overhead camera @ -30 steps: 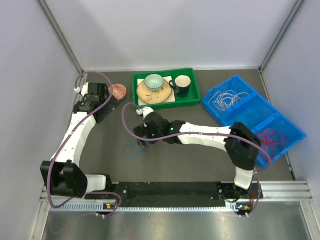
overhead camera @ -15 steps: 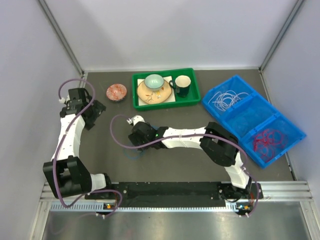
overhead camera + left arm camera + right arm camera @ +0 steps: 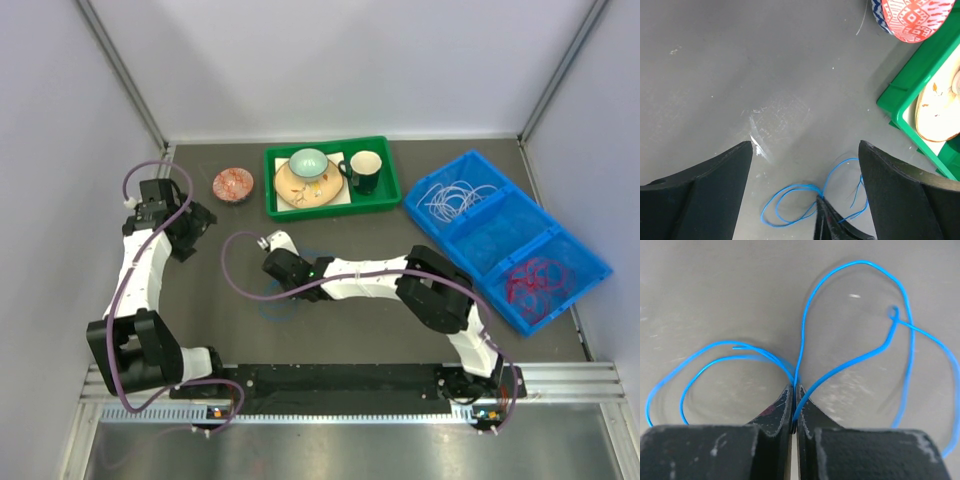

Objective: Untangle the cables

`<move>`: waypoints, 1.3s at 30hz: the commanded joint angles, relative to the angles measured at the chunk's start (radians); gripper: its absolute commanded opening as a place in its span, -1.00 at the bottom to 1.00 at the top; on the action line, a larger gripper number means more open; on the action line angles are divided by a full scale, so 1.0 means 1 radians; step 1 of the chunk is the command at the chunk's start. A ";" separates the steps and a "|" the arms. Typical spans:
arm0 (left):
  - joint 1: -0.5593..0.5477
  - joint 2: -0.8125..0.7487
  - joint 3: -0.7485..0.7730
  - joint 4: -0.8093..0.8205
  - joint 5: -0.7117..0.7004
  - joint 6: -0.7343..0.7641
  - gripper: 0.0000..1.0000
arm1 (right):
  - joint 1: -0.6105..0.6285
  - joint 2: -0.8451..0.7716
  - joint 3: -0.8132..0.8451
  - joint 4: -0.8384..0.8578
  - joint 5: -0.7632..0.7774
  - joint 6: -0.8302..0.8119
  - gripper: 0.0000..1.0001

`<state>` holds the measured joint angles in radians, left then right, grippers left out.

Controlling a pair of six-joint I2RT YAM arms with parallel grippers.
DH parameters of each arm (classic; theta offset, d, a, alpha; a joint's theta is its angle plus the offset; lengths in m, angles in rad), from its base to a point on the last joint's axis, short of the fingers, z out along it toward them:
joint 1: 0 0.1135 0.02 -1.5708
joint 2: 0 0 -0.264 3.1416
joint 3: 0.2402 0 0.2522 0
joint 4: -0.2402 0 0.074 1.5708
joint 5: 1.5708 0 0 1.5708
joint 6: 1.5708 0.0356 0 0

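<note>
A thin blue cable [image 3: 858,262] lies in loose loops on the grey table [image 3: 350,320], left of centre [image 3: 276,306]. My right gripper [image 3: 794,387] is shut on it where the loops cross, the strands pinched between its tips [image 3: 283,292]. The left wrist view shows the same blue cable [image 3: 790,187] with the right gripper's fingers [image 3: 829,220] on it. My left gripper [image 3: 805,145] hangs open and empty above bare table, to the left of the cable [image 3: 197,224]. A white cable [image 3: 450,197] and a red cable [image 3: 540,278] lie in separate compartments of a blue bin [image 3: 592,265].
A green tray [image 3: 385,205] at the back centre holds a plate, a bowl and a dark mug. A small red patterned bowl [image 3: 233,183] sits left of it, and appears top right in the left wrist view [image 3: 912,17]. Walls close in on both sides.
My right gripper has shut on the blue cable after coming down to the table. My left arm has pulled back from the red bowl toward the left wall, still open.
</note>
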<state>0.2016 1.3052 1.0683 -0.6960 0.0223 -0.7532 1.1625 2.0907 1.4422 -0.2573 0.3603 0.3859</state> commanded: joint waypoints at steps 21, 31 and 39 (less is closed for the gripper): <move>0.004 -0.044 -0.083 0.105 0.136 0.009 0.80 | -0.325 -1.003 -0.286 -0.169 0.362 -0.091 -1.00; 0.005 -0.009 -0.073 0.102 0.188 0.029 0.78 | -0.624 -1.181 -0.381 -0.220 0.317 -0.136 -1.00; 0.002 0.011 -0.096 0.131 0.212 0.025 0.75 | -0.900 -1.196 -0.511 -0.157 0.132 -0.098 -1.00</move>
<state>0.2024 1.3029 0.9878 -0.6155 0.2043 -0.7376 0.3611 0.9039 0.9756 -0.4622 0.5953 0.2722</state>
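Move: Some 50 cm to the right of the right hand, about 12 cm farther out and roughly level with it, lies the empty middle compartment of the blue bin; this hand already pinches the blue cable. The white cable's compartment is about 41 cm right and 22 cm ahead of the hand, the red cable's about 61 cm right and level with it fore and aft. The green tray sits about 10 cm right, 26 cm ahead. From the left hand, the middle compartment is some 73 cm right, 4 cm ahead, 12 cm lower. Lifting the pinched blue cable clear of the table, the right hand swings about 42 cm right and slightly forward to the bin. It climbs nearly 30 cm, then begins to sink above the bin's near-left side, turning some 50 degrees clockwise and tipping up, grip kept shut. The open left hand drifts about 3 cm right, touching nothing. ##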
